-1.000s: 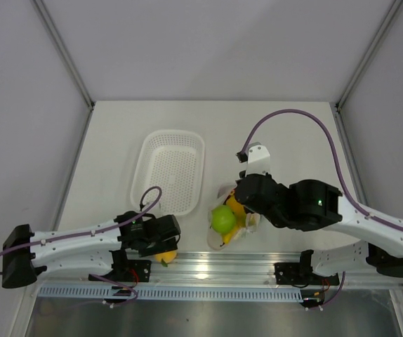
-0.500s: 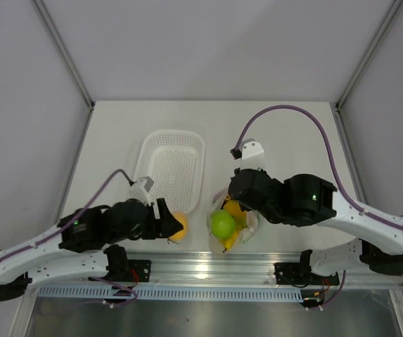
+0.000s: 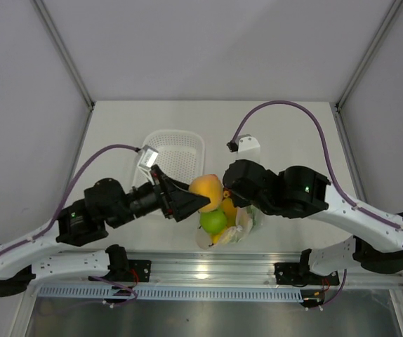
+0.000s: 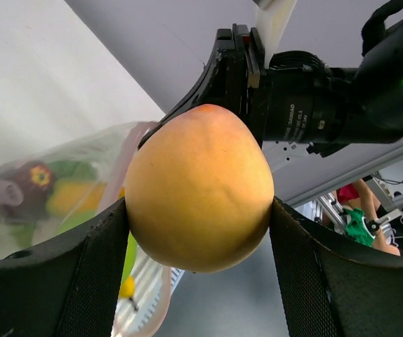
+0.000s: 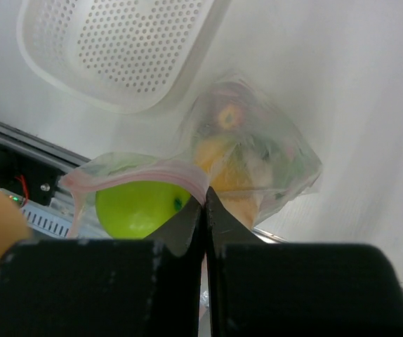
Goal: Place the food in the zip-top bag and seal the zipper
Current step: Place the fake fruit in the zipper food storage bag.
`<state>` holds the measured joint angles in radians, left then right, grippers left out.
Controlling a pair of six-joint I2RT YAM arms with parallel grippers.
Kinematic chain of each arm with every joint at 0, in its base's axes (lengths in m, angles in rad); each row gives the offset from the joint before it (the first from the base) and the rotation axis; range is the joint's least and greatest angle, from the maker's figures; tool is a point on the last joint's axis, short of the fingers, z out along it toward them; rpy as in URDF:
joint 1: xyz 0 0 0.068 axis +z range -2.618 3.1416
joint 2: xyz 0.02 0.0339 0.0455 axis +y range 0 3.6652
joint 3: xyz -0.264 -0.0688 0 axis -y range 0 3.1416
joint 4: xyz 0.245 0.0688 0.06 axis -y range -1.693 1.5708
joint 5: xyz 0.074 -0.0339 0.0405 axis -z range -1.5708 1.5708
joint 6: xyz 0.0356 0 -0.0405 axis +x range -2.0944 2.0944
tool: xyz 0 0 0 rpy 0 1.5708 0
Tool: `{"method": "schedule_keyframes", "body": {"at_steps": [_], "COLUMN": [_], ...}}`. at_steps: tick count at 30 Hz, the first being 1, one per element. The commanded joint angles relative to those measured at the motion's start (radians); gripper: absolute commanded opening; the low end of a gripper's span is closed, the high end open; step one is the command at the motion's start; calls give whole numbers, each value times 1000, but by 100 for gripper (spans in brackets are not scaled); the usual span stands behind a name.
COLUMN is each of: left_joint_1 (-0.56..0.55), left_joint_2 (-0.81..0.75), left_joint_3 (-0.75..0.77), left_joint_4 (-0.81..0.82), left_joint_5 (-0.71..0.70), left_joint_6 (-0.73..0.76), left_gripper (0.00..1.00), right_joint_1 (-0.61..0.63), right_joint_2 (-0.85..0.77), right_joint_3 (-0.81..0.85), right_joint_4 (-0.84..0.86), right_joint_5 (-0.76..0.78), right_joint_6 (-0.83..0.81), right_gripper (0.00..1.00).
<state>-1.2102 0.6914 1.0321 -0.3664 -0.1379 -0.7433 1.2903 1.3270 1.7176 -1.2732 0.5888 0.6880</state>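
My left gripper (image 3: 200, 199) is shut on an orange-yellow round fruit (image 3: 207, 189), held in the air just left of the zip-top bag (image 3: 242, 226). In the left wrist view the fruit (image 4: 199, 189) fills the space between the black fingers (image 4: 82, 281), with the bag (image 4: 47, 182) behind it on the left. My right gripper (image 5: 204, 195) is shut on the pink zipper (image 5: 145, 172) edge and holds the bag's mouth up. Inside the bag (image 5: 258, 161) lie a lime-green fruit (image 5: 142, 207), an orange-yellow fruit and blurred leafy pieces.
A white perforated basket (image 3: 177, 151) stands behind the left arm, and in the right wrist view the basket (image 5: 117, 49) is at the upper left. A metal rail (image 3: 208, 267) runs along the near table edge. The right arm (image 4: 328, 98) is close to the right of the held fruit.
My left arm has carried the orange-yellow fruit up from the near table edge and rightward to the bag's mouth. My right arm has kept the held bag nearly still.
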Motion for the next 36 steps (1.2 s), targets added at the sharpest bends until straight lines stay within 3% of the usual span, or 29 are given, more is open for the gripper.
{"method": "schedule_keyframes", "body": {"at_steps": [1, 6, 12, 19, 30, 32, 36], "left_joint_1": [-21, -69, -101, -134, -140, -140, -140], "left_joint_2": [92, 157, 142, 141, 330, 365, 418], "left_joint_3": [37, 0, -72, -144, 40, 89, 129], "left_joint_4": [168, 230, 212, 222, -5, -37, -49], "left_joint_5": [49, 2, -155, -243, -278, -276, -267], "left_joint_6": [73, 97, 91, 68, 68, 70, 93], "left_gripper": [1, 1, 1, 1, 1, 3, 21], "right_joint_1": [-8, -34, -45, -66, -83, -89, -101], "right_joint_2": [1, -11, -40, -78, -77, -81, -101], "right_joint_3": [63, 88, 116, 105, 99, 91, 85], "right_joint_4": [28, 41, 63, 98, 117, 121, 127], "right_joint_5": [-35, -58, -83, -106, -139, -139, -141], "right_joint_6": [61, 88, 107, 133, 122, 123, 128], "right_gripper": [0, 0, 0, 0, 0, 0, 0]}}
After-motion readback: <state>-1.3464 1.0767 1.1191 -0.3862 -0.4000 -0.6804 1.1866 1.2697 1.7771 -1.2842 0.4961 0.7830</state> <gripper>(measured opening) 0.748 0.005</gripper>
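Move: The bag's open mouth, where the orange fruit already in the left fingers is headed, lies about 5 cm to the left hand's right, 2 cm ahead and 7 cm below. The right fingertips pinching its rim are some 7 cm right, 5 cm ahead and 6 cm below; the green apple is 3 cm right, 2 cm back and 14 cm below. From the right hand, the mouth is about 3 cm back, 2 cm left and 1 cm below. The orange fruit is carried in the left grip towards the bag mouth: first quickly right by about 5 cm, then down, and finally right and down together with a little forward, while the fingers tip some 20 degrees downward. The right hand keeps its pinch on the rim, raising it about 3 cm and tilting slightly. ##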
